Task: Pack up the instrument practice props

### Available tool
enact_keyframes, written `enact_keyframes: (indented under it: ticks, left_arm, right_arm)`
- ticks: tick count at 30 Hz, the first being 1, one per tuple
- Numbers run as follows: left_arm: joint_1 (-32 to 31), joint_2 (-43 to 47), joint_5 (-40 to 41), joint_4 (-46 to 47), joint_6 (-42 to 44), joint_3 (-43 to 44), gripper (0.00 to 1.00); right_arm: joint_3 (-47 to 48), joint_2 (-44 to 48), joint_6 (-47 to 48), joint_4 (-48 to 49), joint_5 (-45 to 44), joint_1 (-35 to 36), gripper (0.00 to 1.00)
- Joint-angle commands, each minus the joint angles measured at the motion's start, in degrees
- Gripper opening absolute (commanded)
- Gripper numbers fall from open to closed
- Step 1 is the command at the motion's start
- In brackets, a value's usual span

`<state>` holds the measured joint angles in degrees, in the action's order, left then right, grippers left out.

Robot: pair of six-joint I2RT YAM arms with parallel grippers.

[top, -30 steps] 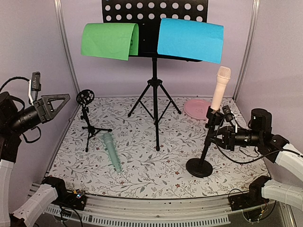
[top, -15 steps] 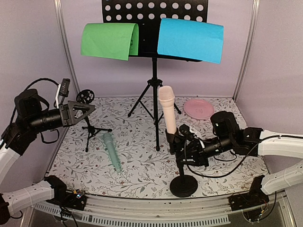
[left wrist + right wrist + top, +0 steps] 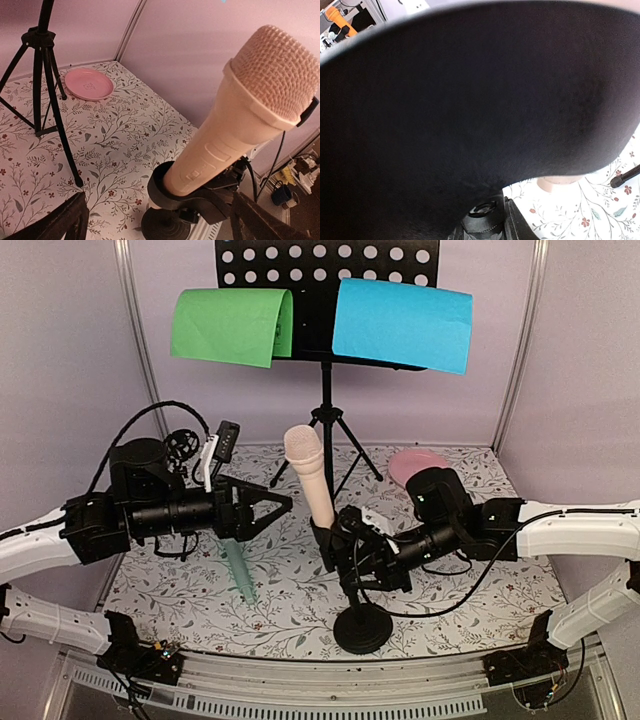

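Observation:
The pink toy microphone stands tilted in the clip of a round-based black mic stand. My right gripper is shut on that stand's pole just under the clip. My left gripper is open, its fingers spread just left of the pink microphone without touching it. The mint microphone lies on the mat under my left arm. Behind that arm stands a small tripod mic support. The black music rack carries a green sheet and a blue sheet. The right wrist view is almost filled by black.
A round pink plate lies at the back right, behind my right arm. The rack's tripod legs spread over the middle back of the floral mat. Lilac walls with metal posts close in the sides and back.
My right arm has carried the stand with the pink microphone from the right side to the centre. My left arm has swung in from the left towards it and opened wider.

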<state>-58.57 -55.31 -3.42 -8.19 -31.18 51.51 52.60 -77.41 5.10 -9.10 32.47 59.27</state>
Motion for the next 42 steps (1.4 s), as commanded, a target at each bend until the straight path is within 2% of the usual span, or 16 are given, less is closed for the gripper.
enact_keyframes:
  ticks: [1,4,10,16,21,25,33,38,42]
  left_arm:
    - [-2.35,-1.98,5.21,9.27,5.67,-0.03,0.99]
    - [-2.52,-3.24,4.81,10.9,8.39,0.76,0.99]
    - [-3.01,-6.52,-1.16,13.33,15.4,2.22,0.99]
    - [-3.43,-7.05,-1.99,19.14,18.56,0.64,0.98]
    - [-3.46,-7.52,-4.06,20.47,18.3,0.11,0.94]
    - [-3.48,-7.59,-4.55,20.18,17.45,-0.09,0.9]
    - [-3.48,-7.89,-4.6,21.59,16.15,-0.36,0.81]
    - [-3.48,-8.7,-0.93,24.06,15.53,-1.39,0.77]
    - [-3.46,-8.74,0.96,27.78,14.5,-2.65,0.68]
  right_arm:
    - [2.55,0.56,2.0,3.21,0.73,0.5,0.09]
    - [2.49,0.79,2.85,3.15,0.58,0.52,0.09]
    - [3.14,0.46,3.94,2.31,1.18,0.5,0.09]
    - [3.73,0.24,3.52,1.99,2.21,0.59,0.09]
    - [4.05,0.66,2.55,3.77,0.08,0.59,0.09]
    - [3.3,0.81,-2.69,8.98,-3.55,0.59,0.04]
    - [2.53,1.61,-4.76,11.44,-1.74,0.59,0.04]
    - [1.99,2.25,-4.68,12.31,0.49,0.72,0.04]
    - [1.76,2.74,-4.28,12.48,1.27,1.02,0.04]
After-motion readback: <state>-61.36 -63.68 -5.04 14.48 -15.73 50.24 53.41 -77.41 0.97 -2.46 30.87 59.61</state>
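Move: The pink microphone, leaning in its holder, has its middle about 7 cm to the right of the open left gripper, 1 cm ahead and some 5 cm higher. The holder is roughly 8 cm to the right, level fore and aft and 3 cm lower; the stand's round base hangs about 14 cm right, 3 cm back and 22 cm below. From the right gripper, already holding the stand, the microphone is about 5 cm left, 2 cm forward and 13 cm up. Bring the left gripper right about 5 cm and up some 3 cm to the microphone's handle, rolling the wrist clockwise seen from behind the hand and levelling the fingers, about 20 degrees in all. Then start closing the fingers around the handle, still well short of shut. Keep the right grip on the stand and, late on, raise it about 2.5 cm with a slight shift left. ##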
